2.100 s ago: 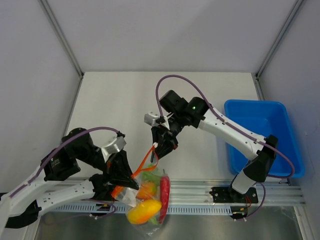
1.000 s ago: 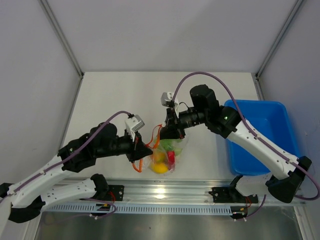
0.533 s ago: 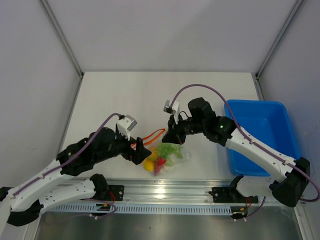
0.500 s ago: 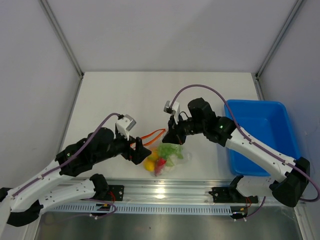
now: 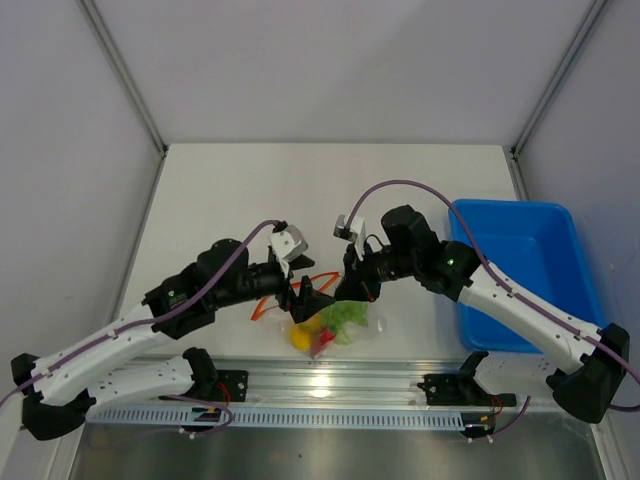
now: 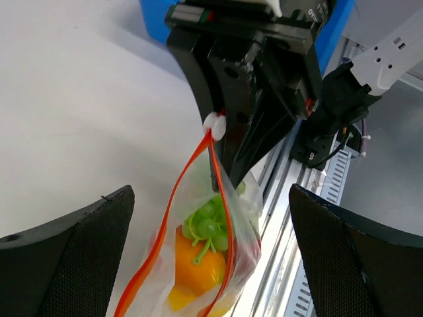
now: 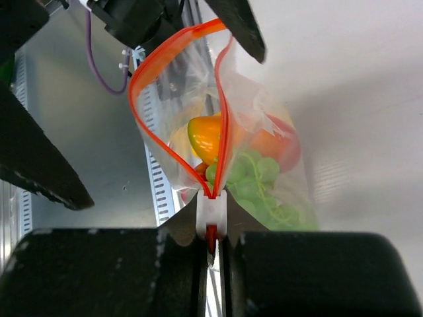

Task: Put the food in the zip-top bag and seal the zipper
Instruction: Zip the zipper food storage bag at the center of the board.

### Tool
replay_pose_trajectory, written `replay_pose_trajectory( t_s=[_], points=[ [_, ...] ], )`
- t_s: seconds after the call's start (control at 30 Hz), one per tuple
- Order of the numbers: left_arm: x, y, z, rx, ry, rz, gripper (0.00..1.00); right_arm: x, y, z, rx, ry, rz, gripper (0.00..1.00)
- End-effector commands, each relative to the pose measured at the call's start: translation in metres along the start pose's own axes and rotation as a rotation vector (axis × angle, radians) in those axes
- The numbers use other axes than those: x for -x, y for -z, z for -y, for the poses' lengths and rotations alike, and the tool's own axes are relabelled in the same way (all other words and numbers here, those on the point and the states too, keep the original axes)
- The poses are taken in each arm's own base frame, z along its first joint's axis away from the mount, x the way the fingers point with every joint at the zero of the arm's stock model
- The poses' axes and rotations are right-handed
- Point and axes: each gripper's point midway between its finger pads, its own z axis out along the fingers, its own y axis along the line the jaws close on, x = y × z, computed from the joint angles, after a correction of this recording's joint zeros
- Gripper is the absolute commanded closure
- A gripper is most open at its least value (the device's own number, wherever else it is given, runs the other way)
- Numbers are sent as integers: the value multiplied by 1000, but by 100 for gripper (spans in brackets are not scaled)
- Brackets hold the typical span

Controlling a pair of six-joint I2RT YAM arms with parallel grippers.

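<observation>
The clear zip-top bag [image 5: 345,322] hangs by one corner from my right gripper [image 5: 350,287] near the table's front edge. Through it I see the food: an orange-yellow fruit [image 7: 206,135], a green bunch [image 7: 254,175] and a red piece [image 7: 285,150]. The right gripper [image 7: 211,238] is shut on the orange-red zipper [image 7: 223,125] just behind its white slider [image 7: 213,212]. The two strips gape apart in a loop. My left gripper [image 6: 210,191] stands wide open with the bag [image 6: 205,257] between its fingers [image 6: 73,257], touching neither. The slider [image 6: 213,123] shows under the right gripper.
A blue plastic bin [image 5: 520,270] stands at the table's right side, beyond the right arm. The metal rail [image 5: 400,385] runs along the front edge just below the bag. White walls close in the back and sides.
My left gripper has opened and let go of the bag's mouth, then moved right, close to the right gripper. The bag has come down low over the table's front.
</observation>
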Motion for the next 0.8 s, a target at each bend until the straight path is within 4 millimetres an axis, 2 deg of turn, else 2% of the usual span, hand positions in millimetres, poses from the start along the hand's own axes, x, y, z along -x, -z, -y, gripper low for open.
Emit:
replay_pose_trajectory(
  t_s=[0.0, 0.13, 0.3, 0.4, 0.43, 0.57, 0.67, 0.7, 0.77],
  points=[
    [26, -8, 14, -99, -120, 102, 1, 6, 10, -18, 63, 28, 27, 100],
    [6, -26, 9, -100, -97, 9, 1, 7, 15, -27, 115, 37, 44, 100],
    [-19, -33, 5, -97, -73, -73, 10, 5, 21, -30, 145, 31, 53, 100],
    [-25, -33, 4, -120, -60, -83, 23, 0, 24, -37, 192, 61, 46, 100],
    [-27, -33, 4, -129, -53, -86, 32, -2, 26, -40, 210, 71, 44, 100],
    [-33, -28, 12, -226, -14, -90, 51, -15, 30, -50, 277, 88, 17, 100],
    [-37, -26, 24, -308, 5, -114, 69, -15, 30, -48, 265, 86, 16, 100],
    [-40, -27, 26, -321, 16, -126, 83, -15, 31, -48, 262, 88, 19, 100],
    [-44, -27, 25, -319, 31, -140, 98, -13, 31, -47, 253, 85, 22, 100]
  ],
)
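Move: The stretch of open zipper lips that the left fingers will shut on hangs about 5 cm below the left hand, some 1 cm ahead and 1 cm to its right. The slider, still in the right fingers, is roughly 5 cm to the left hand's right, 1 cm ahead and 4 cm lower; the grapes are about 5 cm right, 3 cm back and 12 cm below it. From the right hand those lips lie some 5 cm left, level fore and aft and 1 cm lower. With its fingers wide open at first, the left hand slides about 2.5 cm right towards the slider, then sinks some 4.5 cm over the zipper lips, easing back a little at the end and turning about 15 degrees clockwise while its fingers shut and pinch the lips just left of the slider. The right hand keeps its pinch on the slider throughout and draws it about 4 cm back and 2 cm right, turning some 10 degrees counter-clockwise. ##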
